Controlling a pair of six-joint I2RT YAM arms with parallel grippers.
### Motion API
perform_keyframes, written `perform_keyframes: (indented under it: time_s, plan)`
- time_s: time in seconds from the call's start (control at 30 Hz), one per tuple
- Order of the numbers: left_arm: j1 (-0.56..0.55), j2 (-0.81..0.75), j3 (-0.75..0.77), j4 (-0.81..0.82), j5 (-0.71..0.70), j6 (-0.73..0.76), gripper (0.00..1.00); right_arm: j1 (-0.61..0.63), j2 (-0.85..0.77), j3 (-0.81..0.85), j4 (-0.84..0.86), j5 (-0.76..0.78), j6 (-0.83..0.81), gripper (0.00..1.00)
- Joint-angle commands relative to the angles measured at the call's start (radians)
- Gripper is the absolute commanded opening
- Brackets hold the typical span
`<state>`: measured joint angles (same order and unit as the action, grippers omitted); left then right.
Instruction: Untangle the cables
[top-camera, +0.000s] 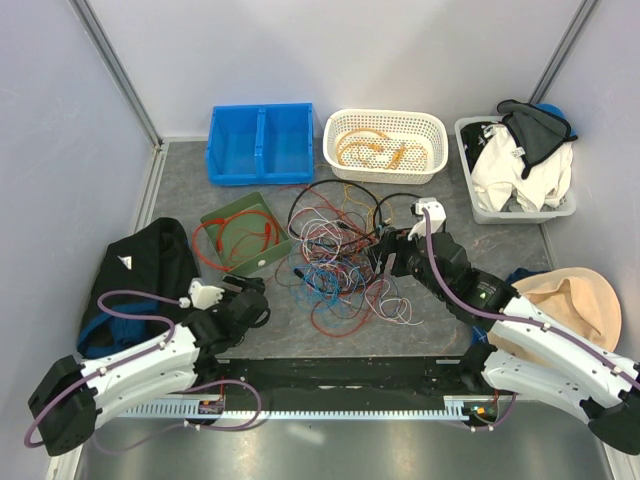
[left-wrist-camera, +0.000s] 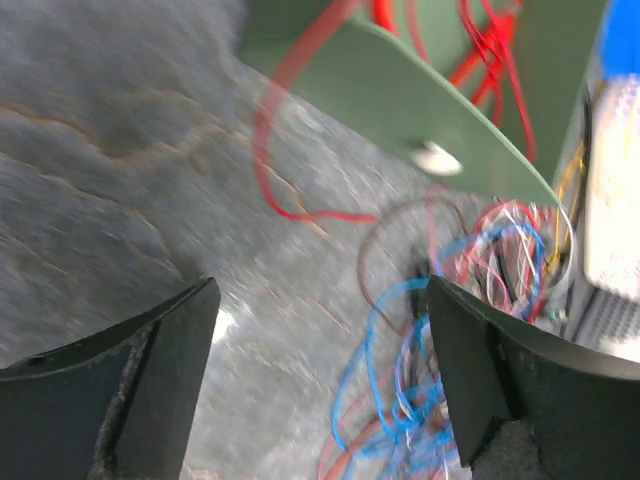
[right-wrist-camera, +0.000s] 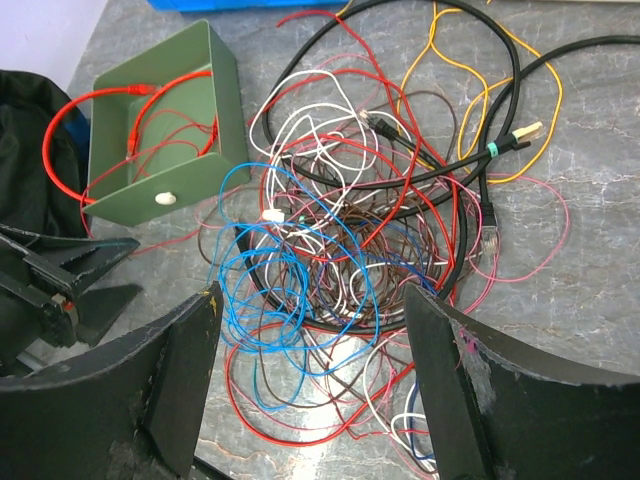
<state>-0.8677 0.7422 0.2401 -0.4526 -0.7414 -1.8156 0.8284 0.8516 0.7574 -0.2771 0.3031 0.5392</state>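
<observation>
The cables (top-camera: 340, 250) lie in one tangled heap of red, blue, white, black, pink and yellow wires at the table's middle. In the right wrist view the cables (right-wrist-camera: 340, 250) spread out just beyond my right gripper (right-wrist-camera: 310, 300), which hangs open over the heap's near edge with nothing gripped. That right gripper (top-camera: 385, 258) sits at the heap's right side. My left gripper (top-camera: 255, 293) is open at the heap's left. In the blurred left wrist view, the left gripper (left-wrist-camera: 320, 300) frames bare table, with blue cables (left-wrist-camera: 400, 380) by its right finger.
A green box (top-camera: 262, 258) holding a red cable stands left of the heap. At the back are a blue bin (top-camera: 260, 145), a white basket (top-camera: 385, 115) with orange cables and a grey bin (top-camera: 470, 195) of clothes. A black bag (top-camera: 140, 270) lies left, a tan hat (top-camera: 570, 300) right.
</observation>
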Motion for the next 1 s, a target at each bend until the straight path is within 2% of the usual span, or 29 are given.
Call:
perform_keyframes:
  time_s: [0.0, 0.13, 0.33, 0.47, 0.53, 0.57, 0.7, 0.83, 0.93, 0.97]
  plan:
    - [-0.005, 0.063, -0.048, 0.086, -0.136, -0.132, 0.82, 0.002, 0.009, -0.007, 0.039, -0.018, 0.005, 0.81]
    - [-0.005, 0.101, -0.099, 0.178, -0.167, -0.148, 0.67, 0.002, 0.007, -0.009, 0.036, -0.010, -0.002, 0.81]
    - [-0.005, 0.138, -0.116, 0.216, -0.194, -0.152, 0.47, 0.003, 0.006, -0.010, 0.024, -0.009, -0.012, 0.81]
    - [-0.004, 0.172, -0.122, 0.235, -0.222, -0.174, 0.42, 0.002, 0.004, -0.020, 0.024, -0.013, -0.007, 0.81]
    - [-0.004, 0.201, -0.121, 0.245, -0.242, -0.177, 0.31, 0.002, 0.004, -0.026, 0.026, -0.016, -0.002, 0.81]
    - [-0.004, 0.210, -0.117, 0.249, -0.246, -0.182, 0.30, 0.002, 0.003, -0.027, 0.026, -0.018, -0.001, 0.81]
    - [-0.004, 0.266, -0.096, 0.264, -0.254, -0.191, 0.02, 0.002, -0.006, -0.036, 0.026, -0.021, 0.002, 0.80]
    - [-0.004, 0.296, -0.084, 0.284, -0.230, -0.171, 0.02, 0.002, -0.020, -0.041, 0.018, -0.019, 0.002, 0.80]
    - [-0.013, 0.208, -0.071, 0.295, -0.178, -0.049, 0.02, 0.002, -0.031, -0.046, 0.007, -0.010, 0.001, 0.81]
    - [-0.014, 0.165, -0.050, 0.296, -0.161, 0.069, 0.02, 0.002, -0.034, -0.046, 0.006, -0.007, 0.001, 0.80]
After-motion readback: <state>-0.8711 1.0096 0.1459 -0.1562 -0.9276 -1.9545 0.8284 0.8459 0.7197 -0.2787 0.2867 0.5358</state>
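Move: The thin red cable spilling over the near rim of the green box lies roughly 2 cm ahead of the left gripper, 2 cm to its left and 3 cm below. The box's middle is about 13 cm ahead and 4 cm left of that gripper; the cable tangle centres some 10 cm ahead and 17 cm right. From the right gripper the same stretch of cable is about 24 cm left, 3 cm back and 22 cm lower. Bring the left gripper down onto the thin red cable, easing it forward and left as it sinks, about 4 cm in all, and turn it some 10 degrees counter-clockwise. Shut the wide-open fingers steadily on the way so the tips pinch the cable close to the table, just in front of the green box, then hold it there. ##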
